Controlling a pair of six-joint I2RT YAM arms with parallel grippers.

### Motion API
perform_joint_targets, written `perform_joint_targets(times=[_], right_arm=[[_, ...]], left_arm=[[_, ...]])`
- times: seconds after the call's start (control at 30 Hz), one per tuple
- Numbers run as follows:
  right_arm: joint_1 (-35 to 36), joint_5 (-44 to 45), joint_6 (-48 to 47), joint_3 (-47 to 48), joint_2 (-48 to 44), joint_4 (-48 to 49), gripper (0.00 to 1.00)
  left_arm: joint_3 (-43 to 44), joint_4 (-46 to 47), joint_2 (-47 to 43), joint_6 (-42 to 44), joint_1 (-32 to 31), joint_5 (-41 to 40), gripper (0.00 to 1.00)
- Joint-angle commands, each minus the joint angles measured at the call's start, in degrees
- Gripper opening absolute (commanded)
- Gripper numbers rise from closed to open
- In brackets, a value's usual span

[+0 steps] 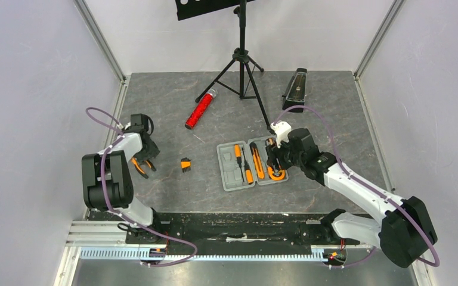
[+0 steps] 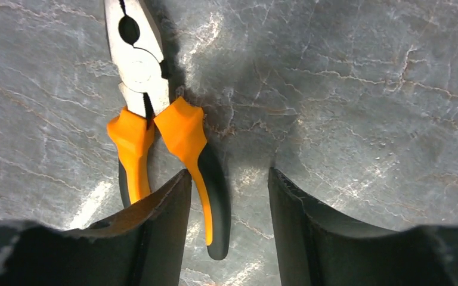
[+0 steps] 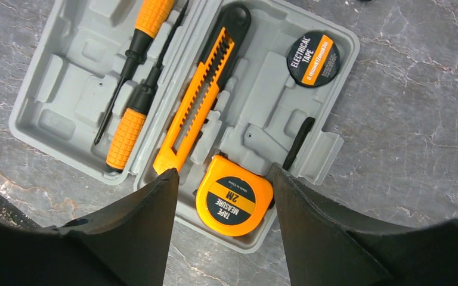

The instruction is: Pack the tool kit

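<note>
The grey tool kit case [image 1: 232, 176] lies open mid-table. In the right wrist view its recesses [image 3: 71, 77] hold two orange-handled screwdrivers [image 3: 126, 137], an orange knife [image 3: 200, 101], a roll of electrical tape [image 3: 313, 58] and the orange tape measure [image 3: 234, 196]. My right gripper [image 3: 223, 179] hangs open over the tape measure, one finger on each side of it. Orange-and-black pliers [image 2: 149, 119] lie on the table at the left. My left gripper [image 2: 229, 179] stands open over their handles. One handle lies between the fingers, close to the left finger [image 2: 161, 208].
A small orange-and-black piece [image 1: 185, 164] lies on the table between the pliers and the case. Behind are a red glittery cylinder [image 1: 200, 108], a black tripod stand [image 1: 243, 65] and a black wedge-shaped metronome [image 1: 295, 88]. White walls close three sides.
</note>
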Motion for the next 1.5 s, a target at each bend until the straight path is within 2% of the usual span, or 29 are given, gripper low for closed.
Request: perform_joint_targets(times=[0.0,0.2,0.3,0.4,0.5,0.77,0.97,1.1,1.2,1.33,1.47], right_arm=[[-0.9,1.1,-0.9,-1.2,-1.6,2.0,0.62],[-1.1,1.3,-0.9,-1.1,-2.1,2.1,0.62],[-1.2,1.7,-1.1,-1.6,-2.5,2.0,0.62],[-1.3,2.1,-1.1,-2.3,-2.9,2.2,0.62],[-1.4,2.3,-0.8,-2.5,-3.1,2.5,0.62],[-1.5,2.7,0.0,-1.8,-4.0,3.2,0.62],[-1.6,1.7,1.9,-1.8,-5.5,4.7,0.63],[-2.5,-2.8,0.7,-0.8,-6.8,5.7,0.63],[-4.4,-7.8,-0.5,1.1,-7.4,5.3,0.64],[-6.6,-18.2,-1.2,4.1,-6.0,5.1,0.64],[-6.5,-29.0,-2.0,8.2,-3.2,5.0,0.63]], left_arm=[[1.0,3.3,1.7,-2.8,1.8,0.5,0.50],[1.0,4.3,-1.6,1.7,1.8,4.8,0.27],[1.4,4.8,-4.4,4.4,1.3,8.7,0.03],[1.3,4.8,-8.4,6.2,-0.8,10.6,0.02],[1.6,4.8,-12.8,9.8,-5.5,10.3,0.02],[5.8,5.1,-19.4,16.5,-23.0,10.4,0.02],[5.8,8.4,-21.2,28.6,-35.3,12.9,0.02],[2.8,11.7,-24.3,39.6,-39.9,19.9,0.02],[1.1,12.1,-26.7,47.8,-43.6,19.8,0.05],[-2.5,13.0,-30.8,60.5,-48.1,21.6,0.06],[-4.2,10.6,-33.6,72.6,-49.3,29.8,0.02]])
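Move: The pliers lie on the table with their middle about 5 cm to the left of the left hand and 1 cm ahead, and the nearer, right-hand handle is already between its open fingers. The small orange-black tool sits some 14 cm to that hand's right, level with it; the middle of the open tool case is roughly 38 cm to its right, also level. From the right hand, the pliers are about 48 cm to the left, 3 cm back and 9 cm below. The left hand stays low and shuts its fingers on one orange-and-black handle of the pliers, then lifts and sweeps them to the right, some 28 cm across and 15 cm up, over the small orange-black tool towards the case, drawing back late on while the wrist turns about 100 degrees clockwise. The right hand, empty and open, first eases slightly right above the case, then rises about 6 cm and comes back left. ##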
